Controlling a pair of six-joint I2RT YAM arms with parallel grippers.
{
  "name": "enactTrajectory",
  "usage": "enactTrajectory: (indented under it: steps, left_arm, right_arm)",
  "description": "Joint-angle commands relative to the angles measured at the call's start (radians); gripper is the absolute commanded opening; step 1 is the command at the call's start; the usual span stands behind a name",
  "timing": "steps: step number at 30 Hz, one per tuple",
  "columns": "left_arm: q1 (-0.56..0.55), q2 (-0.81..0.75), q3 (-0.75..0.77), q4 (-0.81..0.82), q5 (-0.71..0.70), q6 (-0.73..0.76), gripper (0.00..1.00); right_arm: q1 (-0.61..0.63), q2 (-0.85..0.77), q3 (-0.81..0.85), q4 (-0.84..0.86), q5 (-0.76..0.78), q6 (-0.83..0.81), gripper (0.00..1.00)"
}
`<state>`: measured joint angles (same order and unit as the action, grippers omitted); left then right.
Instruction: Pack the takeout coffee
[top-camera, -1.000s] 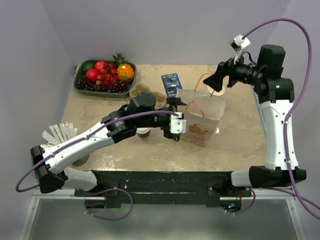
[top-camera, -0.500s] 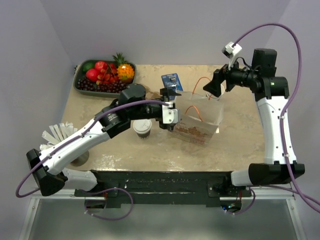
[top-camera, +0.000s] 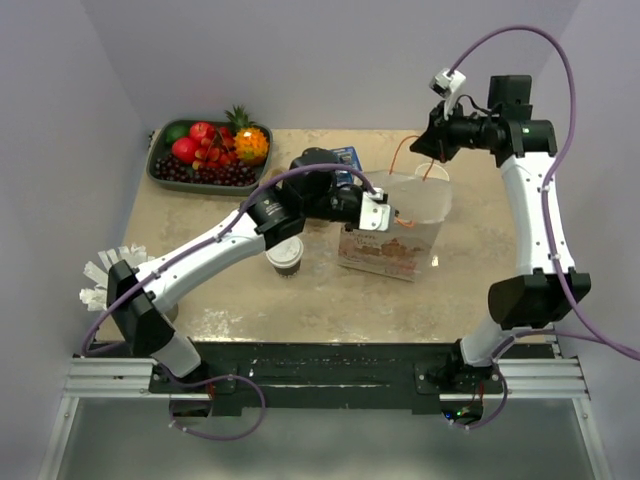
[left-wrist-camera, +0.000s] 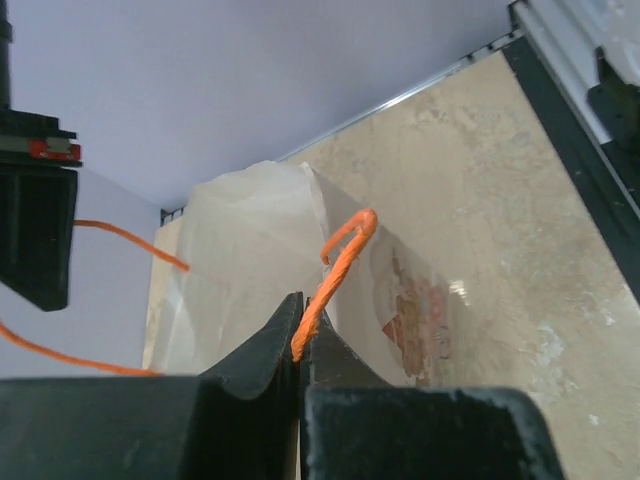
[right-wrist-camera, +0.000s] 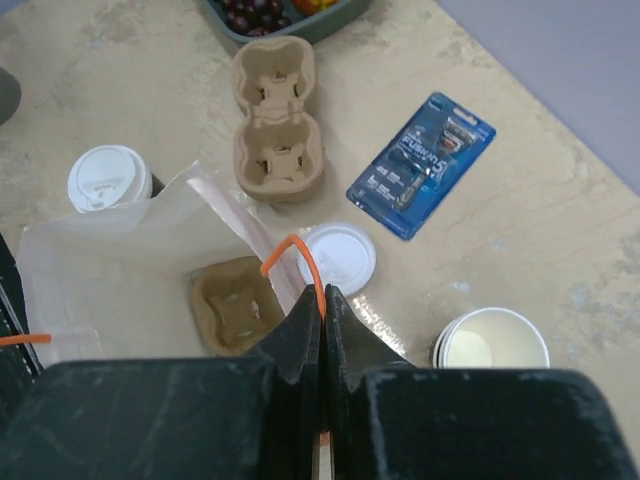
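The takeout coffee (top-camera: 285, 255), a brown cup with a white lid, stands on the table left of the bag; the right wrist view shows the coffee (right-wrist-camera: 108, 178) just outside the bag's wall. The translucent white paper bag (top-camera: 395, 230) stands upright with two orange cord handles. My left gripper (top-camera: 376, 213) is shut on the near handle (left-wrist-camera: 340, 255); its jaws (left-wrist-camera: 300, 322) pinch the cord. My right gripper (top-camera: 428, 148) is shut on the far handle (right-wrist-camera: 300, 255), held at the bag's back rim. A pulp carrier piece (right-wrist-camera: 235, 305) lies inside the bag.
A brown two-cup pulp carrier (right-wrist-camera: 275, 120), a loose white lid (right-wrist-camera: 338, 258), a blue razor pack (right-wrist-camera: 422, 165) and a stack of lidless cups (right-wrist-camera: 492, 343) lie behind the bag. A fruit tray (top-camera: 160, 165) sits back left. White fanned items (top-camera: 110, 270) lie at the left edge.
Both grippers went from open to shut, each on an orange handle. The left arm moved right and back over the bag's front rim; the right arm moved left and back.
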<state>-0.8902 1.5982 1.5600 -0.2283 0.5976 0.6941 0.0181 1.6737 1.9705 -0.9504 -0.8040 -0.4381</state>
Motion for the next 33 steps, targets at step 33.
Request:
enactTrajectory:
  steps: [33]
  left_arm:
    - [-0.062,-0.304,-0.074,-0.114,0.113,-0.221,0.0]
  right_arm:
    - [0.347,-0.346,-0.075,-0.105,0.097,0.113,0.0]
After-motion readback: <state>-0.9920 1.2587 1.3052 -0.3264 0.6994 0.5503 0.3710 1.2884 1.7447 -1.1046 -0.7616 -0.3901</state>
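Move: Each hand already pinches one orange handle of the paper bag, whose middle lies about 20 cm below my left hand and 7 cm ahead of it. Seen from my right hand, the bag is about 8 cm back, 3 cm left and 21 cm down. The lidded cup stands some 24 cm left of my left hand and 2 cm ahead. The white cup stack is about 5 cm ahead and 5 cm right of my right hand. Both cups are some 30 cm lower than the hands. Holding both handles shut in my fingers, I sweep the bag back towards my base and somewhat left. My right hand goes back about 23 cm, turning some 20 degrees counter-clockwise; my left goes back about 17 cm while sinking 12, tipping and turning clockwise. Then both reverse, easing forward about 5 cm as they rise, the left regaining all its height. ##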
